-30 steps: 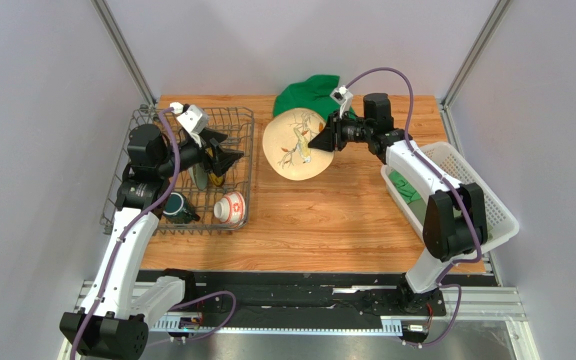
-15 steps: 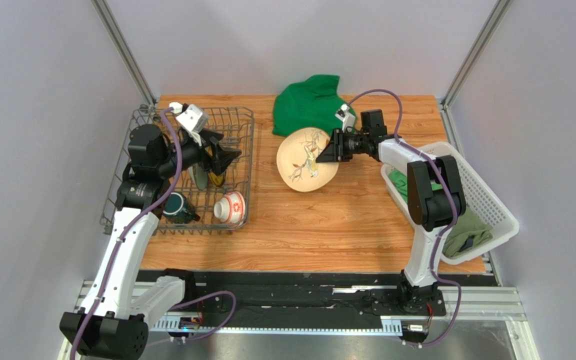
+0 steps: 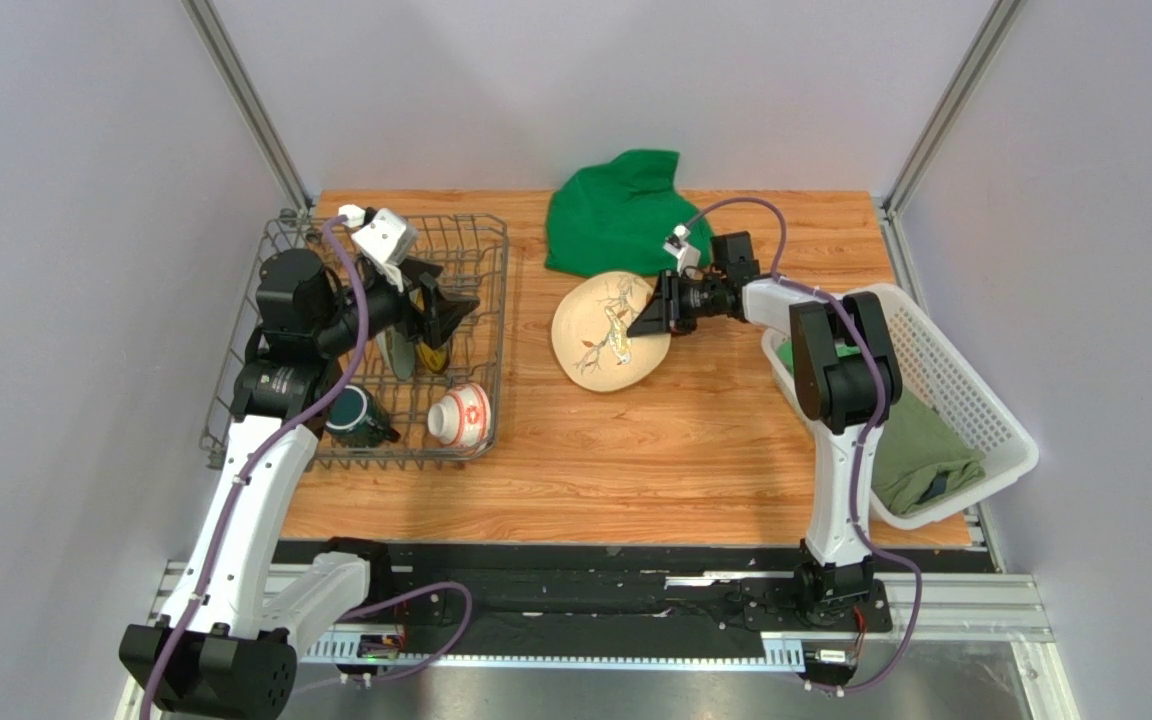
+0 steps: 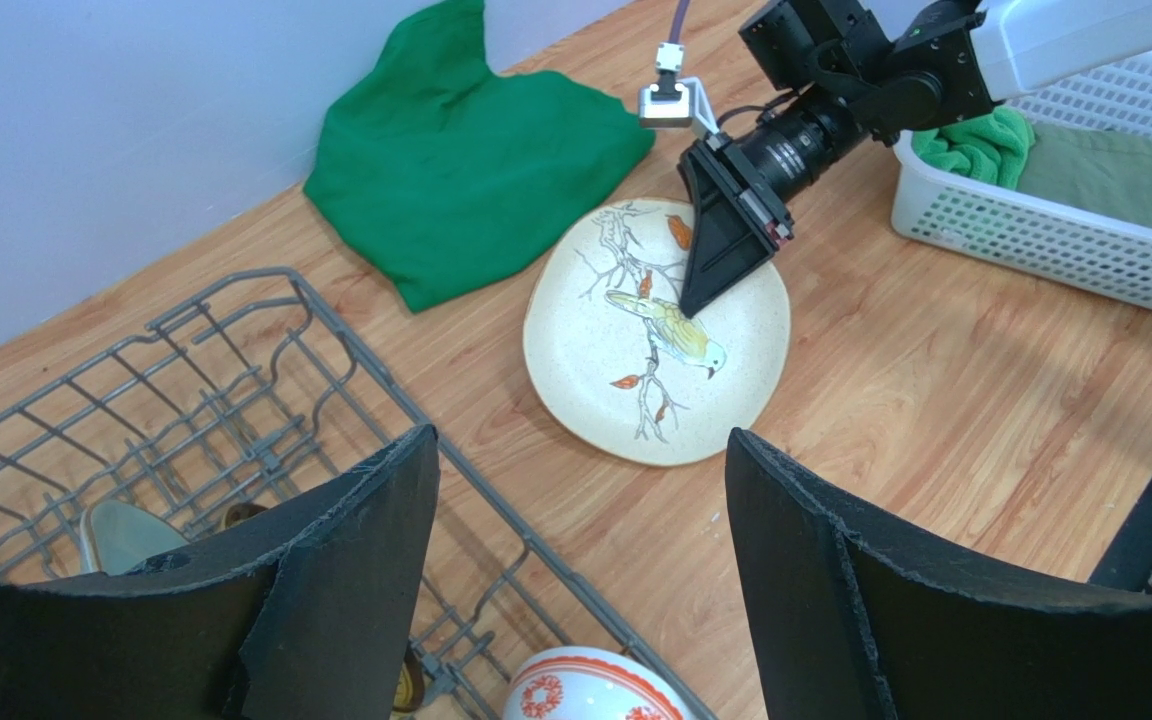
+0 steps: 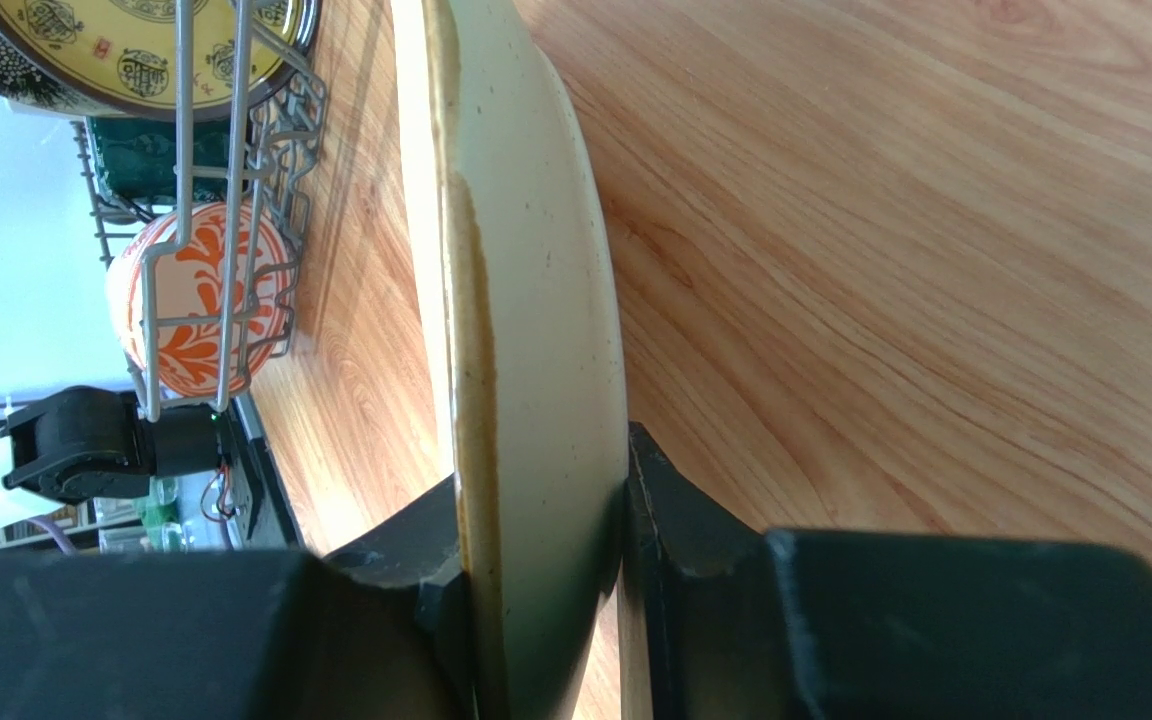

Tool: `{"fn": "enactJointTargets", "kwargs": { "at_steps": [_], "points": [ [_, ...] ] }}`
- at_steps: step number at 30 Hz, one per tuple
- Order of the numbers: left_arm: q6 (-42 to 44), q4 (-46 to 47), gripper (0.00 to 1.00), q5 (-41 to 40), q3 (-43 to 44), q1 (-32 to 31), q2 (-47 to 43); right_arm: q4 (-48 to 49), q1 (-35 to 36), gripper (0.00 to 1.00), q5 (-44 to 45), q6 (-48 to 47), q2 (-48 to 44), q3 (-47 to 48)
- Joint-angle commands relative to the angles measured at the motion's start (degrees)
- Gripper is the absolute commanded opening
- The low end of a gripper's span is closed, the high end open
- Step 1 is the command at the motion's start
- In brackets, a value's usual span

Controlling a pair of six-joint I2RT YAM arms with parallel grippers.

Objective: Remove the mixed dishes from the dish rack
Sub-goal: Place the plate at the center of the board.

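Note:
The cream floral plate (image 3: 606, 336) hangs tilted low over the wooden table, right of the dish rack (image 3: 489, 338). My right gripper (image 3: 647, 312) is shut on its right rim; in the right wrist view the rim (image 5: 530, 300) is pinched between both pads (image 5: 545, 510). My left gripper (image 3: 447, 315) hovers open over the rack, nothing between its fingers (image 4: 342, 585). In the rack are a red-and-white bowl (image 3: 461, 413), a dark teal mug (image 3: 357, 417), a pale green plate (image 3: 399, 354) and a yellow-and-dark patterned plate (image 5: 117, 53).
A green cloth (image 3: 615, 210) lies at the back of the table behind the plate. A white lattice basket (image 3: 973, 398) holding green cloths stands at the right edge. Grey walls close in the table on three sides.
My right arm has stretched out and lowered the floral plate toward the table, laying it flatter. The left arm has stayed over the rack.

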Motion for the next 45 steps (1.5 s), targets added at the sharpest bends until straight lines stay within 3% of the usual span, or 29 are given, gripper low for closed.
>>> {"fn": "enactJointTargets", "kwargs": {
  "at_steps": [1, 5, 12, 28, 34, 35, 36, 45],
  "points": [
    [1.49, 0.81, 0.78, -0.27, -0.04, 0.30, -1.19, 4.59, -0.26, 0.00, -5.43, 0.83, -0.26, 4.13],
    [1.67, 0.89, 0.78, -0.27, -0.22, 0.30, -1.37, 3.90, -0.34, 0.02, -4.82, 0.13, 0.35, 4.31],
    [1.76, 1.07, 0.78, -0.36, -0.57, 0.30, -1.81, 0.20, -0.87, 0.20, -3.41, -2.95, 2.02, 5.45],
    [1.58, 1.25, 0.78, -0.18, -0.92, 0.30, -1.98, -3.84, -1.84, 0.42, -2.62, -6.29, 4.05, 6.77],
    [1.76, 1.25, 0.78, -0.27, -1.10, 0.30, -2.42, -7.09, -2.89, 0.56, -0.95, -9.01, 3.61, 7.56],
    [1.76, 1.25, 0.78, -0.27, -1.10, 0.30, -2.42, -7.53, -2.98, 0.64, -0.69, -9.27, 3.43, 7.56],
    [1.76, 1.33, 0.78, -0.27, -1.18, 0.30, -2.51, -7.88, -3.33, 0.67, -0.25, -9.89, 3.26, 7.56],
    [3.25, 0.98, 0.78, -1.67, -1.36, 0.30, -2.95, -12.53, -3.68, 0.70, 5.19, -11.65, -0.08, 7.65]
  ]
}}
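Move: My right hand still pinches the plate by its right side, the plate's middle about 4 cm to my left, 1 cm back and 1 cm below. The board's centre lies right under it, some 4 cm below my hand. The green cloth's middle is about 16 cm ahead and 1 cm left; the red-and-white bowl is some 22 cm left, 13 cm back. From my left hand the board's centre is about 12 cm ahead, 18 cm to the right, 32 cm down. My right hand first eases forward about 1 cm with the plate in its grip, then opens its fingers wide to let go of the plate's right side. As they part, I draw some 3 cm to the right, away from the plate's middle, sinking about 2 cm before rising slightly, one finger over the plate's face and the other at its far rim. ##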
